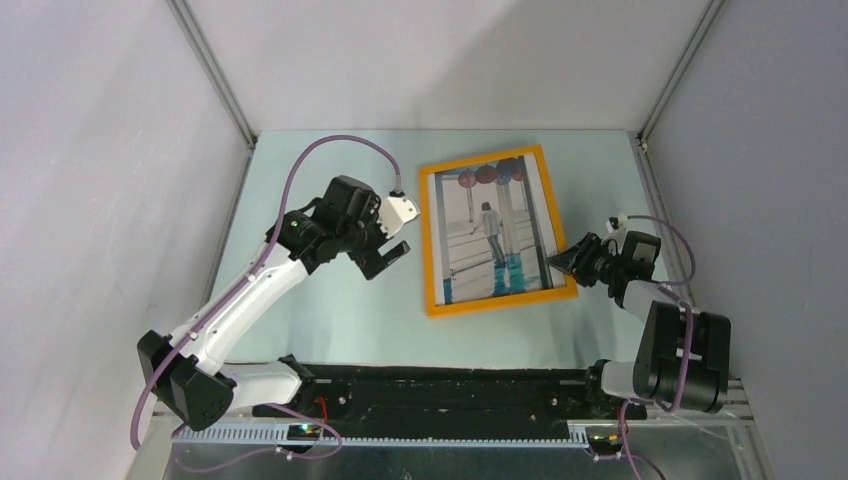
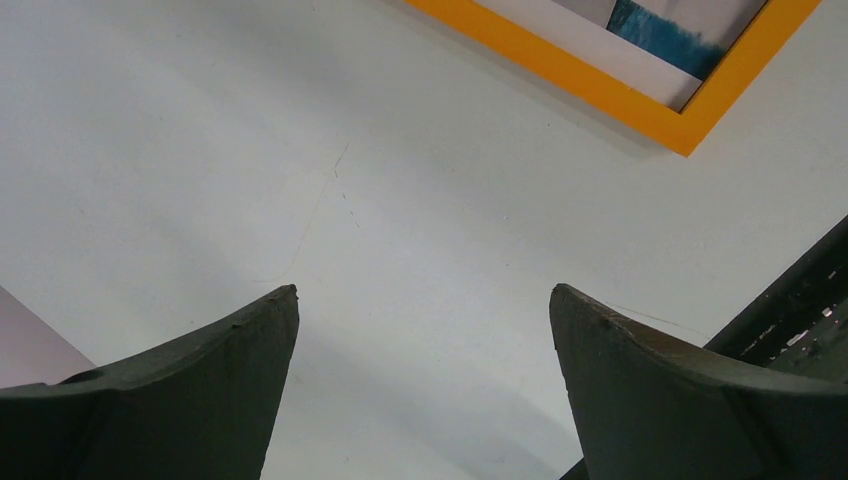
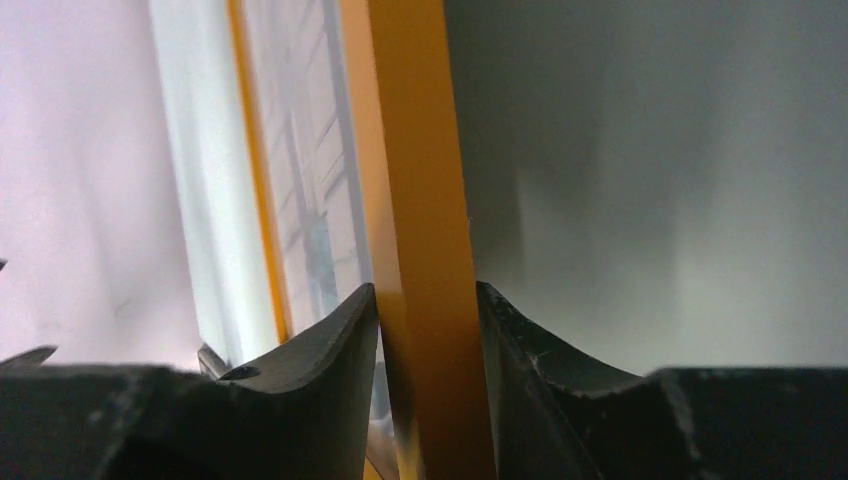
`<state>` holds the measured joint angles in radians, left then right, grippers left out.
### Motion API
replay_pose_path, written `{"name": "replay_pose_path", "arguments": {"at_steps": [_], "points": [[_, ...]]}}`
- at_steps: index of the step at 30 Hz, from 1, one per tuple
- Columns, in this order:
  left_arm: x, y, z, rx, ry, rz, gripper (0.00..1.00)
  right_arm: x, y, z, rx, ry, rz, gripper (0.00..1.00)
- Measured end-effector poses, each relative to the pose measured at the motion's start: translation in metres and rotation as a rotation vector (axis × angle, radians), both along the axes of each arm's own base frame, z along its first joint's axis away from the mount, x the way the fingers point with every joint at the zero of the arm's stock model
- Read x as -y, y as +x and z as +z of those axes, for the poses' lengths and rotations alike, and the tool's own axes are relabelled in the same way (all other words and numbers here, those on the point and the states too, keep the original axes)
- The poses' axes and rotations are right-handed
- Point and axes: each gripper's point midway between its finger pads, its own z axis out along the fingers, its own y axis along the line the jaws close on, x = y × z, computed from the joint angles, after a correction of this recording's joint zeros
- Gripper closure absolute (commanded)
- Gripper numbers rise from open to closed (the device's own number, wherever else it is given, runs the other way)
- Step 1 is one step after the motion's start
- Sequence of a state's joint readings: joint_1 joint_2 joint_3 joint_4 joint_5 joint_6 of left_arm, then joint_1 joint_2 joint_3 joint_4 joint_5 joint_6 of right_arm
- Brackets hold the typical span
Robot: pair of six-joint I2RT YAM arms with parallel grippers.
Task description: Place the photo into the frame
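The orange-yellow frame (image 1: 430, 240) rests on the pale table with its right side raised, slightly turned. The photo (image 1: 495, 235) sits inside it, picture side up, with its white border showing. My right gripper (image 1: 558, 262) is at the frame's near right corner. In the right wrist view its jaws (image 3: 427, 292) straddle the frame's right rail (image 3: 410, 150) with no gap on either side, and the photo (image 3: 300, 150) shows just beyond. My left gripper (image 1: 385, 258) hovers left of the frame, wide open and empty (image 2: 424, 290) over bare table. The frame's corner (image 2: 560, 68) and the photo's teal edge (image 2: 665, 38) show ahead of it.
A black base rail (image 1: 450, 385) runs along the near edge of the table, and it shows in the left wrist view too (image 2: 800, 300). Grey enclosure walls close in the left, back and right sides. Purple cables loop over both arms.
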<state>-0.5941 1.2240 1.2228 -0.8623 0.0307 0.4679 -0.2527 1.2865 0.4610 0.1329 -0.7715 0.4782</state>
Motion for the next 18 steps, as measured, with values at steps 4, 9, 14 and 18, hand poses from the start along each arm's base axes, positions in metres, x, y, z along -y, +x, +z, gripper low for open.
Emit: {"name": "replay_pose_path", "arguments": {"at_steps": [4, 9, 14, 18], "points": [[0.001, 0.001, 0.001, 0.006, -0.004, 0.001, 0.0, 0.005, 0.001, -0.026, -0.076, -0.007, -0.03, 0.44], [0.0, 0.0, -0.006, -0.007, 0.004, 0.001, 0.0, 0.005, 0.001, -0.035, -0.098, -0.008, -0.035, 0.39], [0.0, 0.0, -0.006, -0.006, 0.003, 0.001, 0.0, 0.004, 0.001, -0.037, -0.102, -0.025, -0.035, 0.34], [0.0, 0.0, -0.006, -0.006, 0.003, 0.002, 0.0, -0.001, -0.003, -0.042, -0.125, -0.061, -0.033, 0.29]]}}
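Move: The right hand is at the right rail of the raised frame, near the front corner; the frame's middle, with the photo in it, lies about 14 cm to its left, 7 cm ahead and 4 cm lower. The frame's front right corner is some 5 cm back and 3 cm to the right of this hand. From the left hand the frame's middle is roughly 20 cm right, 6 cm ahead and 18 cm below. The right hand sinks about 4 cm with the frame's right rail, spreading its fingers to let go. ##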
